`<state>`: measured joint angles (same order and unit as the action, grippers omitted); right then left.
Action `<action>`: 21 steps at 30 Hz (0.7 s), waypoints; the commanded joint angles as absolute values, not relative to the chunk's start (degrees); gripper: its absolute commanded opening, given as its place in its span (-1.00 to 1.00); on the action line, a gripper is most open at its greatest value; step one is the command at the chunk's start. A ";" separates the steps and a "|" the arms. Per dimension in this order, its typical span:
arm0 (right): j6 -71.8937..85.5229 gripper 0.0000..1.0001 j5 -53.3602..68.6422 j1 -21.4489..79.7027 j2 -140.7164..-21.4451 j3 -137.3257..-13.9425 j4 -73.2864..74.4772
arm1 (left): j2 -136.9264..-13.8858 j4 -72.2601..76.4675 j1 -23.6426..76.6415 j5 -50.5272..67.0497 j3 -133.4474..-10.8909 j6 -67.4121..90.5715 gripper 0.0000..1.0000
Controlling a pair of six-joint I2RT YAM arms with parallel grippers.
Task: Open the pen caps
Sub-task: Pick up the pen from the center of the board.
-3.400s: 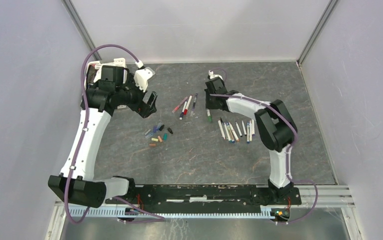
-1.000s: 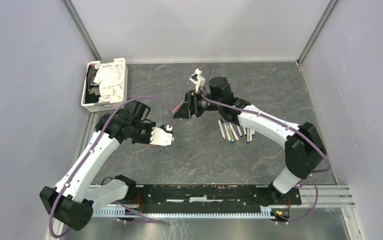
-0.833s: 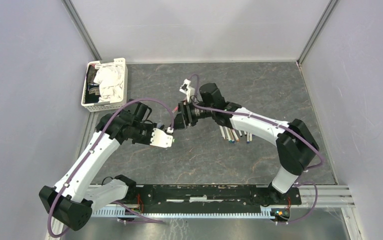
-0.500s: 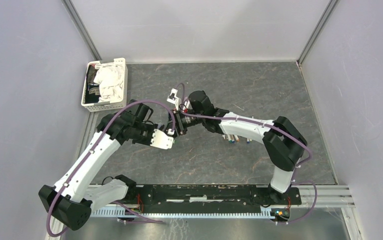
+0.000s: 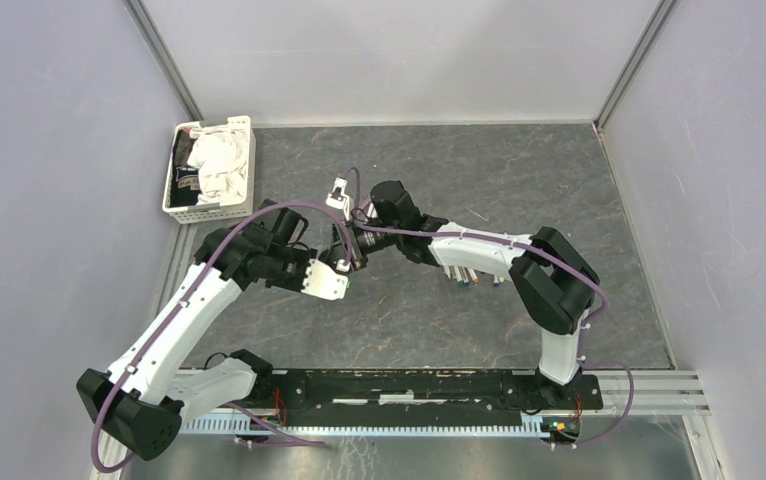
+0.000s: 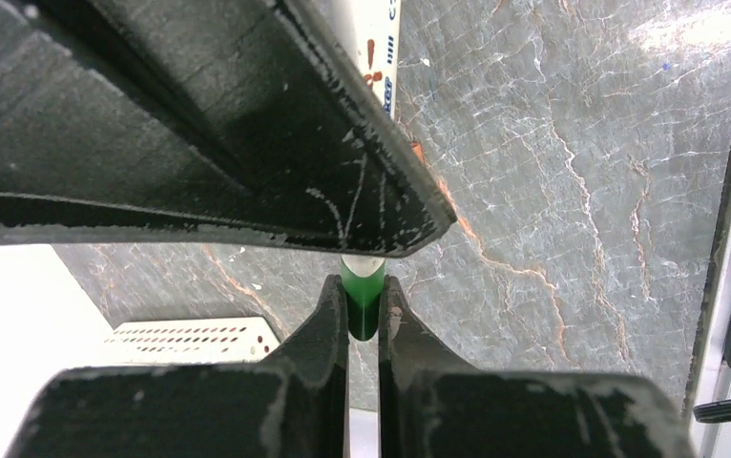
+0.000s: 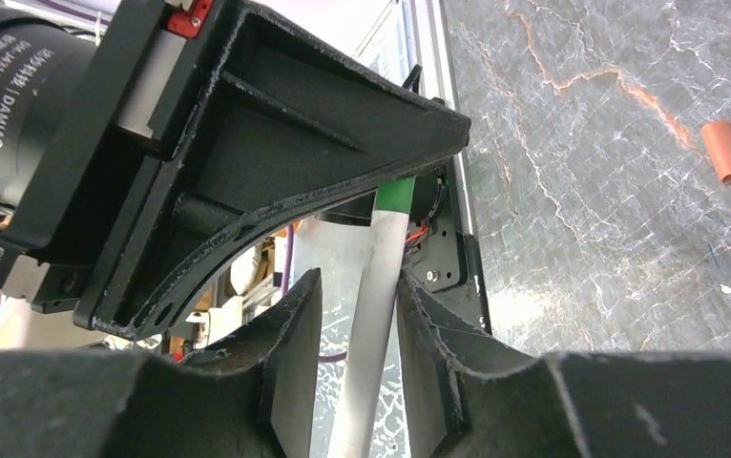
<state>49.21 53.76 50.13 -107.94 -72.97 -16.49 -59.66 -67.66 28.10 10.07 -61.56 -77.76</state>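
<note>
My right gripper (image 5: 352, 249) is shut on the white barrel of a pen (image 7: 373, 324) and holds it above the table. The pen's green cap (image 6: 363, 303) is pinched between the fingers of my left gripper (image 5: 343, 264), which is shut on it. The cap still sits on the barrel (image 6: 371, 43). The two grippers meet tip to tip left of the table's middle. In the right wrist view the green cap (image 7: 396, 197) runs in behind the left gripper's black finger. One loose reddish-brown cap (image 7: 727, 151) lies on the table. The other loose caps are hidden under my left arm.
Several white-barrelled pens (image 5: 474, 272) lie under my right forearm. A white basket (image 5: 209, 205) with cloth stands at the back left corner. Grey walls close in the dark marbled table (image 5: 519, 180) on three sides.
My right gripper has swung left and nearer with the pen until it met my left gripper. My left gripper has barely moved and now pinches the green cap.
</note>
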 commanded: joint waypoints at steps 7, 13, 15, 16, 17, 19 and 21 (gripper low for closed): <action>43.44 -0.79 56.39 50.65 -107.09 -75.74 -13.31 | -60.19 -68.60 28.37 11.31 -64.55 -78.73 -0.91; 35.85 -1.00 59.44 49.30 -104.58 -75.21 -11.96 | -62.83 -75.01 28.30 21.18 -70.59 -72.62 0.16; 33.36 -1.00 60.81 48.66 -103.03 -73.24 -12.22 | -63.22 -76.77 28.28 24.23 -70.92 -72.18 0.22; 32.16 -1.00 61.12 48.31 -102.26 -72.22 -11.97 | -63.30 -77.03 28.29 25.41 -70.81 -71.94 0.23; 31.79 -1.00 61.39 48.08 -101.78 -71.43 -12.02 | -63.40 -77.07 28.30 26.19 -70.69 -71.67 0.23; 32.04 -1.00 61.64 47.49 -100.63 -69.25 -13.44 | -63.92 -77.51 28.29 26.94 -70.50 -71.59 0.22; 33.35 -1.00 61.59 47.18 -99.95 -67.53 -15.94 | -64.58 -78.12 28.30 27.19 -70.57 -71.54 0.17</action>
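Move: The left gripper already pinches the pen by its green end; the pen's middle lies about 4 cm to its right and 2 cm higher, level fore and aft. From the right hand point, that middle is about 1 cm to the right and 1 cm up, the white body running between the still-open fingers. Some 15 cm below the left hand, the orange cap lies 7 cm left and 2 cm back, the teal cap 1 cm left and 2 cm ahead. Shut the right fingers on the white body next to the left gripper, sinking about 1 cm as they close, while the left keeps its hold. Once it is pinched, open the left fingers off the green end and draw that hand right, back and up, about 4 cm in all, tilting some 15 degrees; meanwhile carry the pen about 2 cm right with the right hand, rising again. ##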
